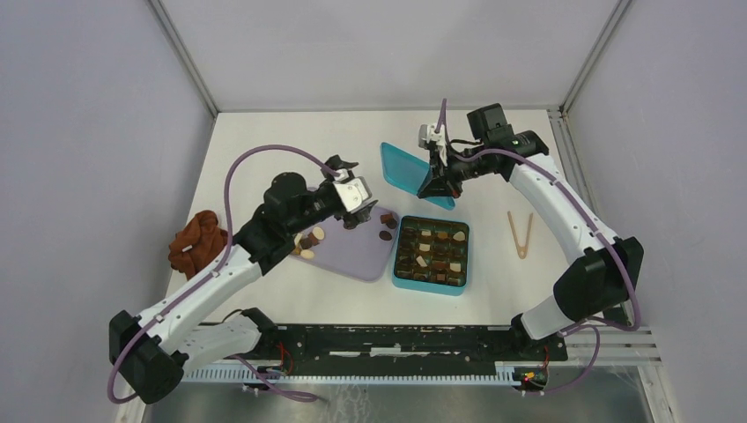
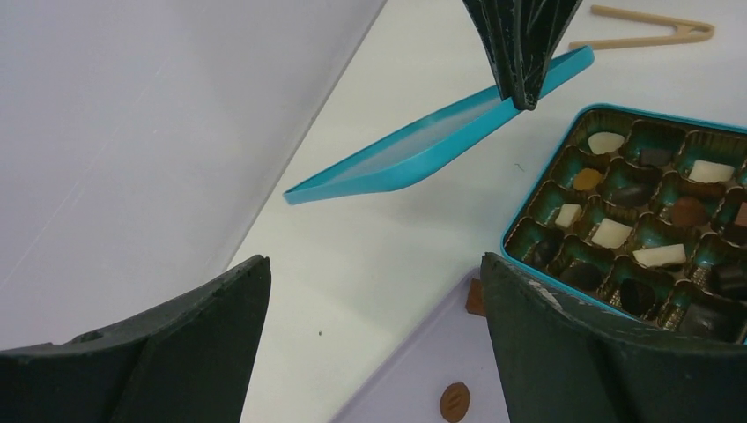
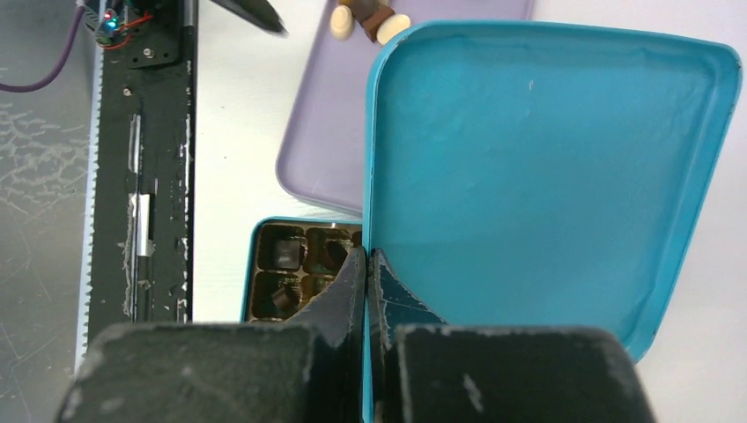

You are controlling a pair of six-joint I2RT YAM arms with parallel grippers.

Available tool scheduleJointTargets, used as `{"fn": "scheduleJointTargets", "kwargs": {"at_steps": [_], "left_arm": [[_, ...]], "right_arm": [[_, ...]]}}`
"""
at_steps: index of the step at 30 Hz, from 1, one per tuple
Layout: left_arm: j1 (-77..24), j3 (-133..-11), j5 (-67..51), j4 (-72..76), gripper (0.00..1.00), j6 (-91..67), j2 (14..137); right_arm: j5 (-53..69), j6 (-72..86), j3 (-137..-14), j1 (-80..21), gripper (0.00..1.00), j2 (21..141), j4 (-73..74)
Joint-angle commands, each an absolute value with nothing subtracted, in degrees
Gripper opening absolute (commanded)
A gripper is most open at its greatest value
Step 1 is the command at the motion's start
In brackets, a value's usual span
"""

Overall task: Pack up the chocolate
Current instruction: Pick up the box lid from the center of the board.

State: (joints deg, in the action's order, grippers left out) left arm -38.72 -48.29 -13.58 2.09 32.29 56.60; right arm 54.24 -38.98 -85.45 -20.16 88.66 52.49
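Observation:
The teal box (image 1: 431, 256) sits open at table centre, its cells filled with chocolate pieces (image 2: 610, 233). A few loose chocolates (image 1: 310, 238) lie on the lilac tray (image 1: 352, 260) to its left; one round brown piece (image 2: 454, 401) shows in the left wrist view. My right gripper (image 1: 438, 183) is shut on the edge of the teal lid (image 1: 405, 167), holding it tilted above the table behind the box; the lid fills the right wrist view (image 3: 546, 167). My left gripper (image 1: 352, 198) is open and empty over the tray's far edge.
A rust-brown cloth lump (image 1: 195, 242) lies at the left of the table. Wooden tongs (image 1: 521, 233) lie right of the box. White walls close the back and sides.

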Motion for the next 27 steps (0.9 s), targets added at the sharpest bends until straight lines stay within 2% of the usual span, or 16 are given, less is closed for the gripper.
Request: {"fn": "scheduleJointTargets", "kwargs": {"at_steps": [1, 14, 22, 27], "left_arm": [[-36.6, -51.9, -23.1, 0.6, 0.93, 37.6, 60.6], [-34.5, -55.9, -27.2, -2.6, 0.85, 49.0, 67.0], [-34.5, -57.1, -29.3, -5.7, 0.72, 55.5, 69.6], [-34.6, -57.9, -30.5, -5.6, 0.58, 58.8, 70.5]], "right_arm": [[58.1, -41.7, -88.6, -21.7, 0.0, 85.9, 54.2], [61.1, -43.6, -90.3, -25.1, 0.0, 86.8, 59.4], [62.2, -44.7, -93.2, -27.2, 0.0, 89.1, 62.3], [62.1, -45.4, -93.4, -27.8, 0.0, 89.8, 63.5]]}}
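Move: The right hand already holds the teal lid by its near edge, the lid's middle some 6 cm ahead and 3 cm left of it, about 1 cm lower. The chocolate box lies about 9 cm back, 2 cm right and 9 cm below that hand. From the empty, wide-open left hand the lid's middle is roughly 3 cm ahead, 12 cm right and 5 cm lower, and the lavender tray about 3 cm back, 6 cm left and 15 cm down. The right hand keeps its shut grip on the lid's near edge and draws the lid back about 5 cm, also left and a little up, turning slightly counter-clockwise, which brings the lid towards the left hand and nearer to the box. The left hand comes to meet it, sinking about 5 cm while edging forward and right and rolling its left side up with a clockwise turn, and its fingers part-close astride the lid's left end, one over the inner face and the other behind; whether they touch can't be seen. ##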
